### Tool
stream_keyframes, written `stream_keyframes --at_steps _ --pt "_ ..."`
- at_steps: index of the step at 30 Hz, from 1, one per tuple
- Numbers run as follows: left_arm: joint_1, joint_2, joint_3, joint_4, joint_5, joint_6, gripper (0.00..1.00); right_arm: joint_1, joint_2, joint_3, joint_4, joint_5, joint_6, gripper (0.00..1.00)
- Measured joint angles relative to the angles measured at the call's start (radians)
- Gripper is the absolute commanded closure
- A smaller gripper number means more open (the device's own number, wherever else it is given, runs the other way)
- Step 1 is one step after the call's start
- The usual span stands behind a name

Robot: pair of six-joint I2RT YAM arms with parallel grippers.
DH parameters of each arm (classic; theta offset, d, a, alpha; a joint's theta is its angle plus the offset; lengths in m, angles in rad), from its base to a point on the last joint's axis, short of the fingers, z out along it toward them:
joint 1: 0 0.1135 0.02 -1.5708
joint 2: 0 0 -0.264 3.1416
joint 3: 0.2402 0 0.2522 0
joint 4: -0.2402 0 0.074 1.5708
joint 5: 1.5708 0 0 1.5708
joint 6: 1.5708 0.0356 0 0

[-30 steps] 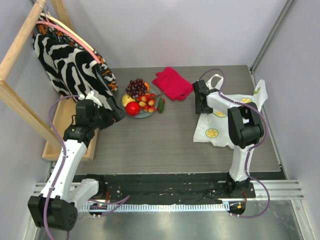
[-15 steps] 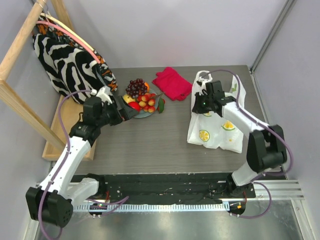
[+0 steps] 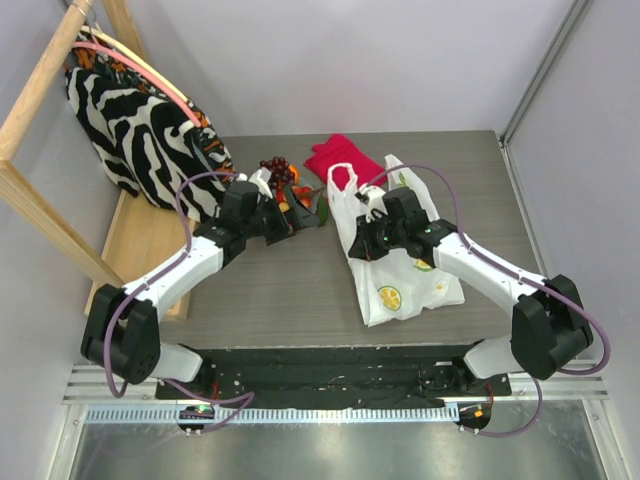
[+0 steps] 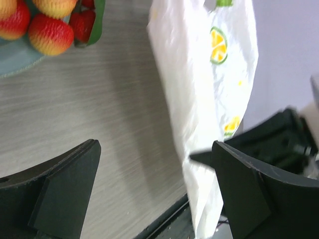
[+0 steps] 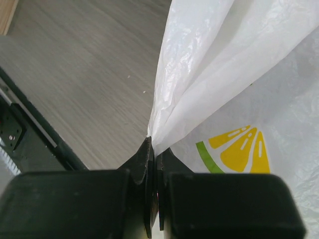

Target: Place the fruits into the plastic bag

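The plastic bag [image 3: 400, 285], white with lemon prints, lies mid-table with its handle loops raised. My right gripper [image 3: 362, 234] is shut on its left edge. In the right wrist view the jaws [image 5: 155, 155] pinch a fold of the bag [image 5: 239, 74]. The fruits sit on a plate at the back. A dark grape bunch [image 3: 273, 168] shows, and the rest is largely hidden by my left arm. My left gripper [image 3: 292, 218] hangs open over the plate's right edge, nothing between its fingers [image 4: 65, 184]. Its wrist view shows red-yellow fruits [image 4: 46, 33] at top left and the bag [image 4: 199, 99] ahead.
A crimson cloth [image 3: 338, 155] lies at the back behind the bag. Zebra-striped clothing hangs from a wooden rack [image 3: 40, 215] on the left. The grey-green plate [image 4: 12, 59] shows at the left wrist view's corner.
My right gripper has shut on the bag and dragged it left from the right side toward mid-table. My left gripper has swung right, across the plate toward the bag.
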Motion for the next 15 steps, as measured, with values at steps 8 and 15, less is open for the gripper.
stream_keyframes --at_steps 8,15 --pt "-0.009 0.124 0.050 0.090 0.006 -0.067 0.00 0.125 0.034 0.030 -0.005 -0.007 0.002 0.94" --pt "-0.046 0.164 0.108 0.027 -0.037 -0.063 0.00 0.197 0.060 0.062 -0.013 0.005 -0.006 0.92"
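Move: From the wide-open left hand, the free handle of the plastic bag, nearest the bowl, stands about 8 cm ahead, 9 cm to the right and 8 cm below. The fruit bowl is some 8 cm ahead, 2 cm left and 12 cm down; the red cloth about 17 cm ahead, 11 cm right, on the table. The right hand already pinches the bag's edge; from it the fruit bowl lies roughly 15 cm ahead, 18 cm left and 8 cm lower. The right hand keeps its shut grip on the bag's raised edge and drags the bag about 7 cm to its left and back at one level, across the table in front of the fruit bowl, turning some 10 degrees counter-clockwise. Meanwhile the left hand, fingers staying wide open, comes to meet the bag's free handle, first forward and right, then easing on to the right and slightly down, about 4 cm in all. ##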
